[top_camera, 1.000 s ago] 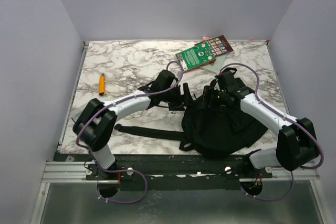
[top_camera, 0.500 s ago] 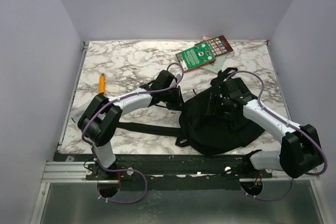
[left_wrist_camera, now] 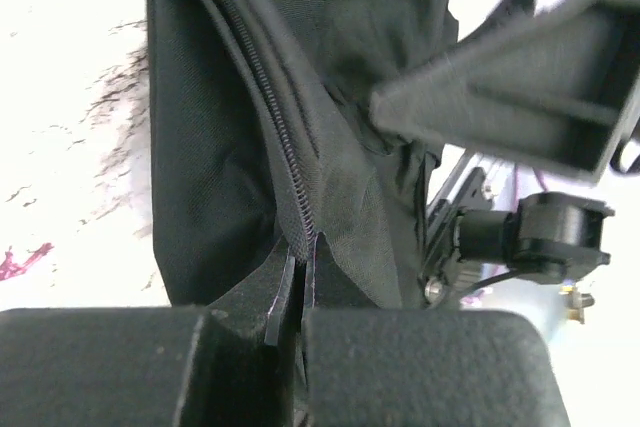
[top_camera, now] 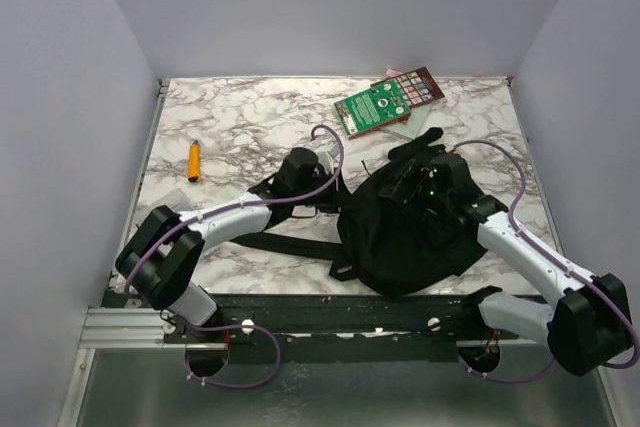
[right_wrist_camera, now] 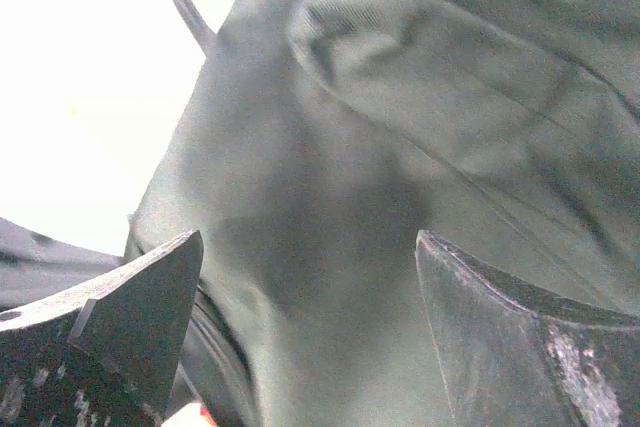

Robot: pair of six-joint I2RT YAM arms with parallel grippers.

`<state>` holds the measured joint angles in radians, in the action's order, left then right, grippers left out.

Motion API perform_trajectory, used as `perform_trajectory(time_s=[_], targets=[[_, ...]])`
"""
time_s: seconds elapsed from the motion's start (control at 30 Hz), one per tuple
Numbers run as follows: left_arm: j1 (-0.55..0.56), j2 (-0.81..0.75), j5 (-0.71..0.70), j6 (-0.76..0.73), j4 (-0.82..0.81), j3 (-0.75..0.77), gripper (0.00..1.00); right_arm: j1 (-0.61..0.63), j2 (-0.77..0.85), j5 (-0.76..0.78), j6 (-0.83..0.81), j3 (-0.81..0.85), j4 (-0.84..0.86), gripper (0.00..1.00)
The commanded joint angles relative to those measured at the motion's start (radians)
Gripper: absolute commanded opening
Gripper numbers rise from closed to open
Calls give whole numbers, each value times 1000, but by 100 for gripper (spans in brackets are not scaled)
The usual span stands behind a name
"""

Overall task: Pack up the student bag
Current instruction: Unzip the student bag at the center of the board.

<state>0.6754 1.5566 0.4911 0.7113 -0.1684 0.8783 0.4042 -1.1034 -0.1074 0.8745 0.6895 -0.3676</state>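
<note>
The student bag (top_camera: 415,237), a soft black backpack, lies at the table's near right, with its top handle (top_camera: 428,136) pointing to the back. My left gripper (top_camera: 338,197) is at its left edge. In the left wrist view this gripper (left_wrist_camera: 298,265) is shut on the bag's fabric (left_wrist_camera: 200,167) at the zipper (left_wrist_camera: 270,107). My right gripper (top_camera: 412,182) hovers over the bag's upper part. In the right wrist view its gripper (right_wrist_camera: 310,282) is open, with bag cloth (right_wrist_camera: 400,147) filling the space beneath and nothing pinched.
A green-covered book (top_camera: 373,106) and a dark red item (top_camera: 418,85) lie at the back, beyond the bag. An orange marker (top_camera: 194,159) rests at the left. A long black strap (top_camera: 270,244) trails left from the bag along the front.
My left gripper has shut on the bag's zipper edge. My right gripper has opened wider and stayed over the bag, whose top handle now sticks up.
</note>
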Motion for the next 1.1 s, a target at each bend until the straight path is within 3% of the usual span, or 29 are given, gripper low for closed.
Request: perform_trajectory(time_s=[0.0,0.13,0.23,0.4,0.47,0.57,0.67,0.73,0.9,1.07], targets=[[134,-111,-203,-189,-178,-65,0,-14,-41,-88,226,-40,290,91],[171,-108,-258,-199,-186,-85,0,-15,-177,-161,232,15,320,91],[171,-76,-247,-182,-185,-71,0,-15,-256,-228,234,-24,392,85],[168,-21,-243,-113,-175,-78,0,-15,-233,-145,229,-175,517,52],[164,2,-223,-87,-166,-71,0,-15,-232,-122,201,-227,596,30],[142,38,-170,-24,-143,-62,0,-15,-277,-128,127,-244,676,5],[105,70,-83,41,-109,-52,0,-16,-321,-101,63,-241,719,1],[68,94,-14,106,-77,-53,10,-15,-345,-58,-3,-236,732,1],[-24,119,165,249,-74,-82,51,-15,-365,-19,-148,-265,809,1],[-60,122,214,253,-52,-3,70,-14,-394,-67,-160,-309,883,1]])
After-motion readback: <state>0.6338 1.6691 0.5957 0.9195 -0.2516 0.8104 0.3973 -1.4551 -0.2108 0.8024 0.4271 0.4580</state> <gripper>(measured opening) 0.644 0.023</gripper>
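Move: From the right hand, the raised bag fold by the zipper slider lies about 3 cm ahead, 4 cm left and 6 cm below. The narrow black tab is about 5 cm ahead and 9 cm left, and the bag's top handle about 12 cm ahead and 4 cm right. The left hand, already pinching the zipper's near stretch, has that fold about 8 cm to its right and 3 cm ahead, roughly level. The right hand, wide open, swings forward and left about 5 cm, then sinks some 7 cm below its starting height towards the raised fold by the slider, shutting its fingers on the cloth there and keeping the pinch. The left hand, shut, first draws the bag's zipper edge back and a little right, then sinks about 5 cm and finally rolls some 30 degrees while coming back forward and left, opening to let the cloth go. ##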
